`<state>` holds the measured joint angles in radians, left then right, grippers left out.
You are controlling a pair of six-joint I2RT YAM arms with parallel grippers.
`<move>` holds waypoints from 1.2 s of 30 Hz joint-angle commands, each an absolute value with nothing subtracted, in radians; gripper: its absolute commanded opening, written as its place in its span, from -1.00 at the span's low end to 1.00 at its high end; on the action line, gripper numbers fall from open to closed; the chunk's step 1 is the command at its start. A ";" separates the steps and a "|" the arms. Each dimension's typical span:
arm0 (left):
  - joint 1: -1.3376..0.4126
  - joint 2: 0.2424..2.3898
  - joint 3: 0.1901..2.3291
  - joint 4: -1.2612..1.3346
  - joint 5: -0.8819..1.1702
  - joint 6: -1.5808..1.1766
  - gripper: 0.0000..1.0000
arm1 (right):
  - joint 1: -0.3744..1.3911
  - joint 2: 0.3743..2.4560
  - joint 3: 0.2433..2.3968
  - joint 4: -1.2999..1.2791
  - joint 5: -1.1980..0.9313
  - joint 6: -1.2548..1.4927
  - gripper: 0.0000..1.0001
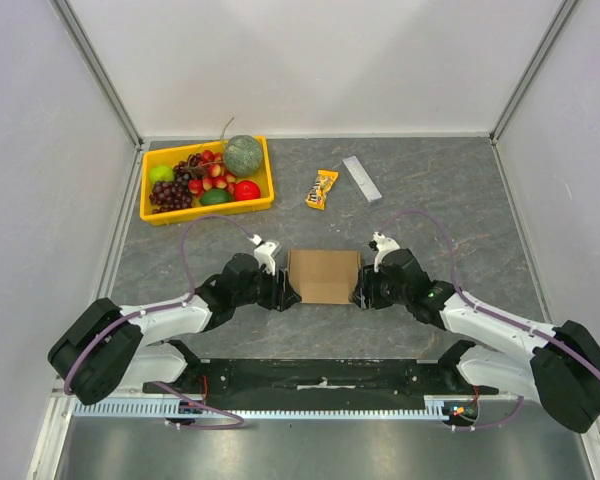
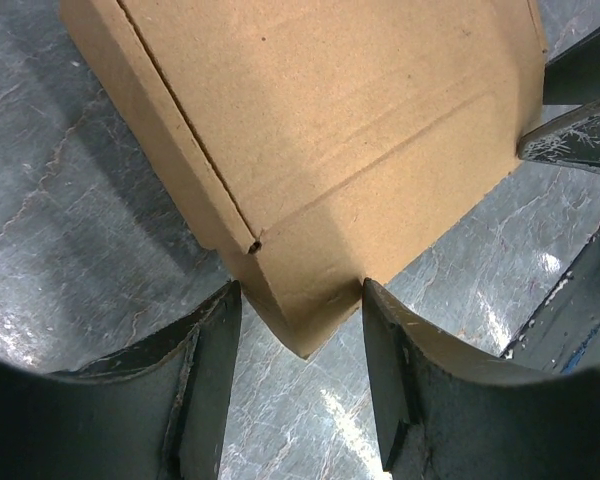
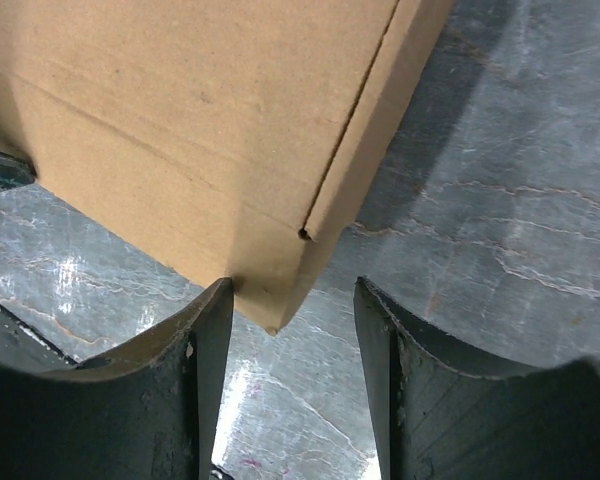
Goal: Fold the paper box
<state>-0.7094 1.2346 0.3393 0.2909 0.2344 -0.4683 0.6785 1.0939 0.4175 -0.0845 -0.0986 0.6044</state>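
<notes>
The paper box (image 1: 323, 276) is a small flat brown cardboard box, folded shut, lying on the grey table between my two arms. My left gripper (image 1: 285, 293) is at its near left corner. In the left wrist view that corner of the box (image 2: 310, 150) pokes between the fingertips, and both tips touch its sides; the gripper (image 2: 298, 290) clamps it. My right gripper (image 1: 360, 292) is at the near right corner. There the box (image 3: 180, 120) touches only the left finger (image 3: 205, 340), and the gripper (image 3: 292, 285) stands open with a gap on its right side.
A yellow fruit tray (image 1: 150, 212) full of fruit stands at the back left. An orange candy packet (image 1: 322, 189) and a small grey bar (image 1: 362, 179) lie behind the box. White walls close in the table on three sides.
</notes>
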 commanded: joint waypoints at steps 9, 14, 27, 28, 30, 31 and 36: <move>-0.713 1.243 0.382 0.305 0.201 -0.419 0.14 | 0.678 1.040 0.465 -0.127 -0.072 0.571 -0.14; -0.715 1.247 0.382 0.305 0.198 -0.419 0.14 | 0.678 1.052 0.449 -0.101 -0.084 0.575 -0.29; -0.713 1.258 0.382 0.308 0.190 -0.416 0.13 | 0.680 1.108 0.433 -0.052 -0.094 0.581 -0.44; -0.715 1.258 0.382 0.307 0.189 -0.416 0.13 | 0.680 1.100 0.437 -0.058 -0.092 0.580 -0.44; -0.715 1.256 0.382 0.307 0.187 -0.414 0.13 | 0.680 1.077 0.459 -0.086 -0.083 0.572 -0.43; -0.713 1.258 0.382 0.307 0.184 -0.414 0.13 | 0.678 1.065 0.475 -0.104 -0.077 0.565 -0.43; -0.713 1.256 0.385 0.298 0.170 -0.411 0.12 | 0.678 1.016 0.589 -0.173 -0.022 0.508 -0.37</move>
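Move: The paper box stands closed between the two hands. Its near right corner is practically at the right hand's point, about 1 cm below, with the fingers half open around it. From that hand the lid's middle lies some 5 cm ahead and 7 cm left, the near left corner about 13 cm left and level, the candy bag roughly 24 cm ahead and 7 cm left. The left hand straddles the near left corner, about 1 cm above its middle. Up by about 1 cm and slightly to its right, the right hand comes free of the box's near right corner, narrowing its fingers to about half their gap. It then sinks back nearly as far beside the corner and rises again by about 1 cm at the end. The left hand stays at the near left corner, its fingers still astride it, creeping forward only half a centimetre. ##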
